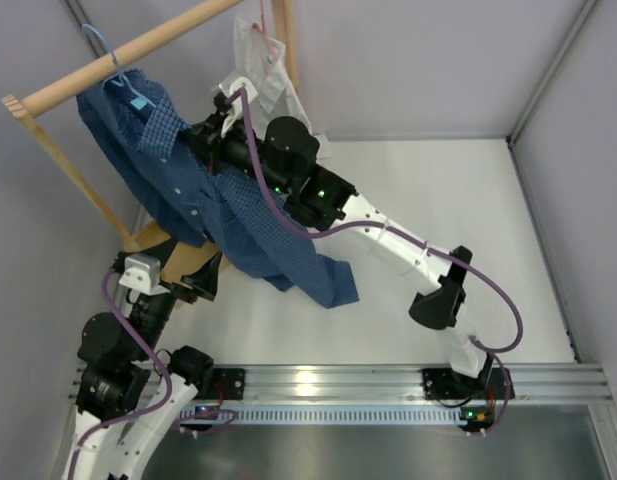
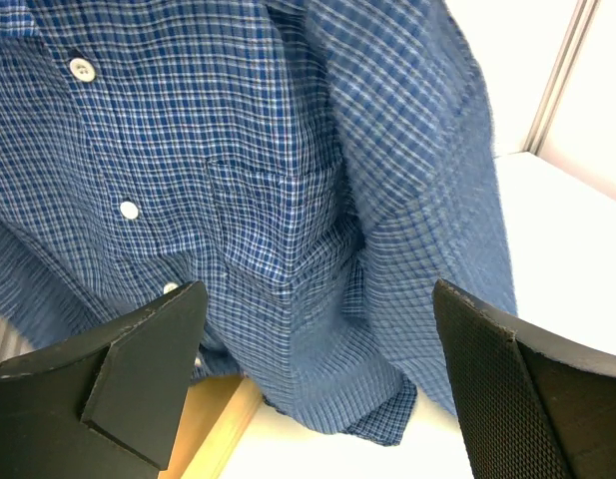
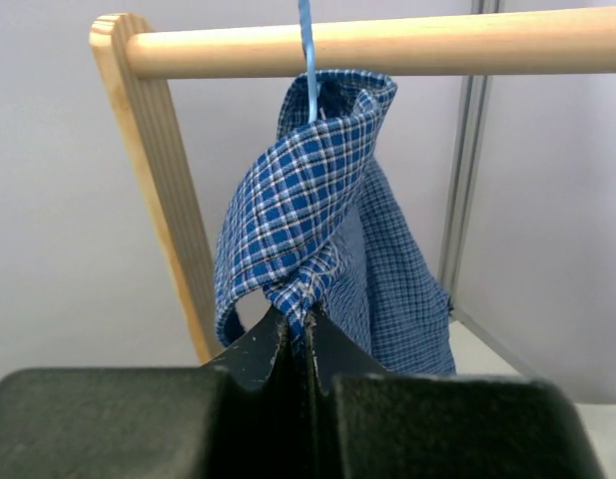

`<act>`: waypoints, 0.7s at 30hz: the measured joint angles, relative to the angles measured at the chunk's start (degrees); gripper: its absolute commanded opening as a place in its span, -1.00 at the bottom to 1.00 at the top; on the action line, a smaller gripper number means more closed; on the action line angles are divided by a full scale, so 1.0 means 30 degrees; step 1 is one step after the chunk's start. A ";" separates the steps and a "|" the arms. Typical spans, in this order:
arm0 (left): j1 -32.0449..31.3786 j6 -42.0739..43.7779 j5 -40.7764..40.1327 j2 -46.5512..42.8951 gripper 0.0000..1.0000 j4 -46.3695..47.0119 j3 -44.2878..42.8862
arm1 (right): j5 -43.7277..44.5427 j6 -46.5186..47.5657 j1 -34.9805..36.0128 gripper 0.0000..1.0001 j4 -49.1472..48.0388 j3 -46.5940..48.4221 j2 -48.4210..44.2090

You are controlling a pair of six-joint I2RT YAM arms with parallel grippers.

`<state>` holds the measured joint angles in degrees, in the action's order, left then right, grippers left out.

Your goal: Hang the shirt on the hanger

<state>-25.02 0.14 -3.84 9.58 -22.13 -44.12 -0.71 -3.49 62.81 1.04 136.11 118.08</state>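
The dark blue checked shirt (image 1: pixel 193 195) hangs from the light-blue wire hanger (image 1: pixel 138 100), whose hook sits over the wooden rail (image 1: pixel 118 55). Its lower part trails onto the table. My right gripper (image 1: pixel 200 135) is shut on a fold of the shirt's collar (image 3: pixel 306 299), just below the hanger wire (image 3: pixel 308 60). My left gripper (image 2: pixel 317 289) is open, well above the table. It faces the shirt's front and hem (image 2: pixel 268 170), with no cloth between its fingers (image 2: pixel 138 369).
A white shirt (image 1: pixel 258 65) hangs on a pinkish hanger further right along the rail. The rack's wooden post (image 3: pixel 158 180) and its base board (image 2: pixel 213 429) stand close to my left gripper. Grey walls enclose the white table (image 1: pixel 438 200).
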 measured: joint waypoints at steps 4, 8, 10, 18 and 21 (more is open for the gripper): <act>0.0153 -0.0240 0.0044 0.0000 0.96 0.0080 0.0029 | -0.0015 0.0277 -0.0284 -1.00 0.0576 0.2674 0.2025; 0.0189 -0.0503 0.0146 0.0000 0.96 0.0240 0.0131 | -0.0015 0.0423 -0.0772 -1.00 0.0590 0.2929 0.3082; 0.0211 -0.0576 0.0248 0.0000 0.96 0.0248 0.0160 | -0.0138 0.0459 -0.1049 -1.00 0.0663 0.3031 0.3592; 0.0867 -0.1093 0.0204 0.0015 0.96 0.0342 0.0430 | 0.0109 0.0532 -0.1399 -1.00 0.0510 0.2623 0.3767; 0.1304 -0.1443 -0.0750 0.0423 0.96 0.0379 0.0423 | 0.0437 0.0306 -0.1515 -1.00 0.0452 0.1749 0.3359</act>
<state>-21.10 -4.19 -6.09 10.85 -20.99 -42.85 0.60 -2.57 58.26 2.39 141.36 128.16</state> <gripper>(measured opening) 0.980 0.009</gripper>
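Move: Up and to the left of the right hand, which already grips the shirt's shoulder on its hanger, the hanger's hook is at the rod, about 15 cm left, 7 cm ahead and 12 cm higher. The rod's near end is about 28 cm left, roughly level fore and aft, 12 cm up; the white shirt hangs some 12 cm right, 17 cm ahead, 10 cm lower. From the empty left hand, the hook is about 22 cm ahead, 8 cm left, 28 cm up. Lowering the gripped shoulder to bring the hook down on the rod, the right hand swings about 7 cm forward and, after a brief level start, sinks 7 cm, drifting slightly left. The fingers stay shut on the cloth and the wrist turns only a little clockwise. At the very end the left hand, still open and empty, starts easing forward and left, some 2 cm. ##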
